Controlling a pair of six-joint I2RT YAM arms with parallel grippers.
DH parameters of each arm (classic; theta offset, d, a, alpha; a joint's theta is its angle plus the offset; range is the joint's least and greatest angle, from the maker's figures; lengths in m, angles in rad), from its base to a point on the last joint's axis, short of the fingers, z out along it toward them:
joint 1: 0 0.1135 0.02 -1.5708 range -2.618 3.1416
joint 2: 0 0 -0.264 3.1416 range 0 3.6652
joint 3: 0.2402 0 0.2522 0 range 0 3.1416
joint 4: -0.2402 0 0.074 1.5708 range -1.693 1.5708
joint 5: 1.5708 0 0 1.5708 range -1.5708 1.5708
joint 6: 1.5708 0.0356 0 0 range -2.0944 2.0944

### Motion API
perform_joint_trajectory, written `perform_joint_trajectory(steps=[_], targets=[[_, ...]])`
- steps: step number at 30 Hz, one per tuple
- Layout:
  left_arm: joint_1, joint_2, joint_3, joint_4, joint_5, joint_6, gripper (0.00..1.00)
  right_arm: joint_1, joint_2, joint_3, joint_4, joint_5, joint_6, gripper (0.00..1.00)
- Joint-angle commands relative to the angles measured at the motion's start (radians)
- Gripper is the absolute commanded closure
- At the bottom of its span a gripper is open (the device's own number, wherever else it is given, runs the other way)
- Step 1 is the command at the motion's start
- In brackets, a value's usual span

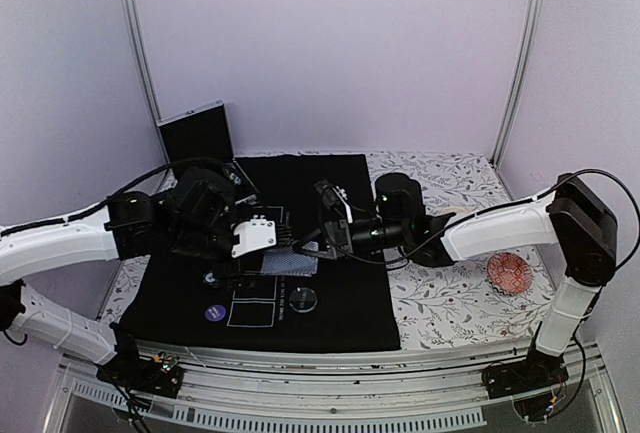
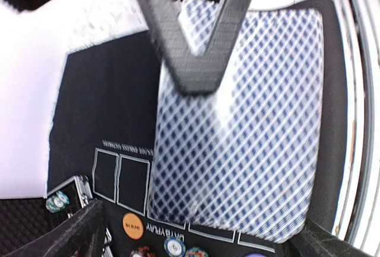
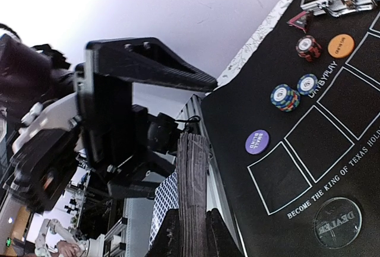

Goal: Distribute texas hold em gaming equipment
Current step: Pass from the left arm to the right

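Observation:
A deck of playing cards (image 3: 192,180) with blue lattice backs stands edge-on between my right gripper's (image 3: 193,214) fingers, which are shut on it. In the left wrist view the deck's top back (image 2: 249,126) fills the frame, with a right finger (image 2: 196,37) across it. My left gripper (image 2: 202,242) is open around the deck, its fingers (image 2: 77,233) wide at either side and apart from the cards. From above, both grippers meet over the black mat (image 1: 330,183) at the deck (image 1: 293,265). Chips (image 3: 285,97), an orange disc (image 3: 341,45), a purple disc (image 3: 257,142), a clear dealer disc (image 3: 337,215) and a red triangle (image 3: 300,21) lie on the mat.
An open chip case (image 1: 200,138) stands at the mat's back left corner. A small reddish patterned dish (image 1: 509,273) sits on the floral cloth to the right. White card outlines (image 3: 320,144) are printed on the mat.

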Motion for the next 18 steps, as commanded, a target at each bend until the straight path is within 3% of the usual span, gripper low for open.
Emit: perform_joint_trajectory(steps=[1, 5, 8, 18], targets=[[-0.009, -0.198, -0.129, 0.194, 0.115, -0.078, 0.02, 0.009, -0.146, -0.011, -0.074, -0.084, -0.076, 0.98], [-0.010, -0.366, -0.277, 0.395, 0.252, -0.076, 0.02, 0.020, -0.202, 0.004, -0.121, -0.080, -0.098, 0.98], [-0.010, -0.425, -0.351, 0.531, 0.249, -0.070, 0.02, 0.039, -0.204, 0.048, -0.153, -0.072, -0.101, 0.98], [-0.009, -0.401, -0.403, 0.632, 0.338, -0.059, 0.02, 0.093, -0.111, 0.193, -0.191, -0.071, -0.106, 0.98]])
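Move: The card deck is already clamped in my right hand, its middle about 3 cm left of that hand point and roughly level with it. From my open left hand it lies some 5 cm to the right, also level. The dealer button is on the mat about 3 cm left of my right hand, 1 cm back and 18 cm below. From my left hand, the small blind button lies about 11 cm left, 4 cm back and 17 cm below. I lift the deck with my right hand, about 10 cm up and 5 cm back towards me, fingers keeping their grip on its right end. My left hand, already wide open, rises some 7 cm and draws back 5 cm beside the deck's left end while its wrist swings about 30 degrees, bringing the fingers from steeply down to pointing mostly right. ##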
